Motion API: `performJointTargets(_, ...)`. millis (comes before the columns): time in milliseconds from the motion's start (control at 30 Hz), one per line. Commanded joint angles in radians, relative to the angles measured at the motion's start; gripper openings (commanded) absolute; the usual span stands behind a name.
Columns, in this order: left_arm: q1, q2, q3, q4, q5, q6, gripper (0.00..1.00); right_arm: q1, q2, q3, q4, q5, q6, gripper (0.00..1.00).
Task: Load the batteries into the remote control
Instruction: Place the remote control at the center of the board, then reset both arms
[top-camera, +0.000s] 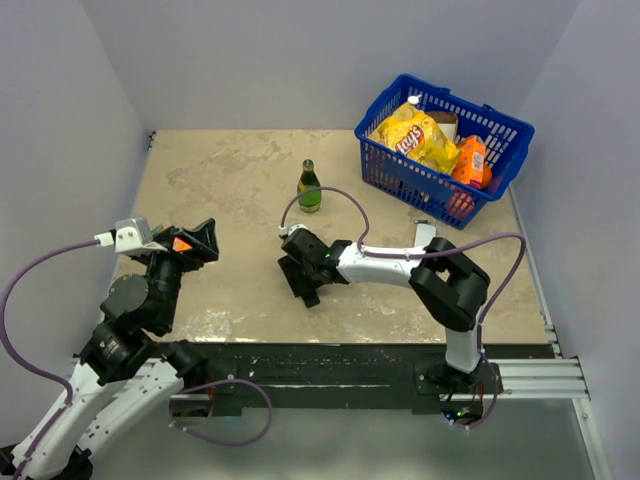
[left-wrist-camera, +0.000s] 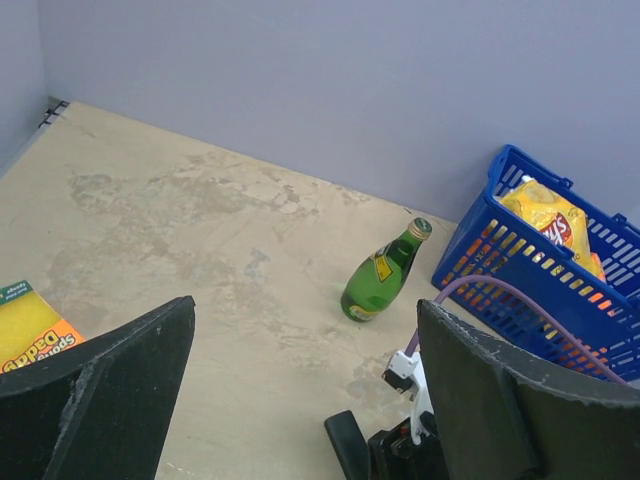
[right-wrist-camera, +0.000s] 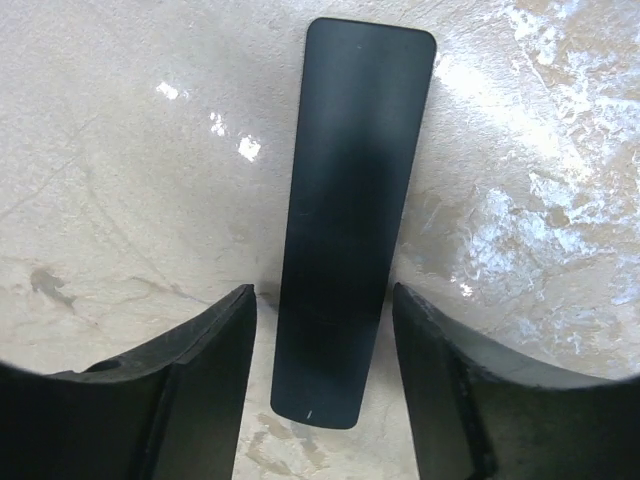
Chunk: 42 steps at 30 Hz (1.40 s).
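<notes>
The remote control (right-wrist-camera: 350, 220) is a slim black bar lying flat on the tabletop with its smooth side up. My right gripper (right-wrist-camera: 322, 300) is low over its near end, open, one finger on each side and a small gap between each finger and the bar. In the top view this gripper (top-camera: 300, 275) covers most of the remote at the table's middle. My left gripper (top-camera: 200, 240) hangs raised at the left, open and holding nothing; its wrist view (left-wrist-camera: 305, 308) looks across the table. No batteries show in any view.
A green glass bottle (top-camera: 310, 187) (left-wrist-camera: 383, 275) stands behind the right gripper. A blue basket (top-camera: 440, 190) (left-wrist-camera: 510, 260) with snack bags sits at the back right. A yellow sponge pack (left-wrist-camera: 25, 330) lies at the left. Walls enclose the table.
</notes>
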Motion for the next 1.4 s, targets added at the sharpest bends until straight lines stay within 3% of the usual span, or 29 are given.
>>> performJointTargets(0, 0.029, 0.011, -0.001, 0.009, 0.001, 0.028, 0.96, -0.004, 0.039, 0.006, -0.042, 0.023, 0.015, 0.66)
performJointTargets(200, 0.130, 0.023, -0.016, 0.022, 0.078, 0.028, 0.97, -0.008, -0.068, -0.032, 0.030, 0.058, 0.021, 0.89)
performJointTargets(400, 0.207, 0.045, -0.021, 0.027, 0.150, 0.027, 0.99, -0.102, -0.318, -0.122, 0.102, 0.199, 0.060, 0.98)
performJointTargets(600, 0.208, 0.031, -0.021, 0.027, 0.136, 0.038, 1.00, -0.261, -0.666, -0.260, 0.125, 0.421, 0.113, 0.98)
performJointTargets(833, 0.210, -0.003, -0.018, 0.038, 0.106, 0.071, 1.00, -0.288, -1.108, -0.353, 0.053, 0.756, 0.094, 0.98)
performJointTargets(1133, 0.210, -0.070, -0.028, 0.027, 0.043, 0.073, 1.00, -0.286, -1.455, -0.354, -0.018, 0.910, -0.107, 0.98)
performJointTargets(1367, 0.214, -0.127, -0.051, 0.050, 0.049, 0.081, 1.00, -0.288, -1.667, -0.463, 0.034, 0.973, -0.186, 0.98)
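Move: The remote control lies flat on the board between the right hand's loosened fingers; its middle is some 3 cm ahead of that hand, about 1 cm left and 1 cm below. From that hand, the loose battery is about 13 cm ahead and 13 cm right, the white phone 13 cm ahead and 28 cm right, and the green bottle 26 cm ahead and 1 cm right. From the left hand, the remote is roughly 23 cm right, 6 cm ahead and 32 cm below. The right hand, already half open around the remote control, spreads its fingers wide and stays low over the board for a moment, then pulls away quickly, almost 40 cm to the right and some 35 cm up, bearing about 8 cm forward early on before drawing back to end about 5 cm behind its start, while the wrist swings clockwise and lifts from pointing steeply down to nearly level. Meanwhile the left hand, empty and wide open, dips slightly forward and rises again, drifting about 4 cm left, away from the remote. ##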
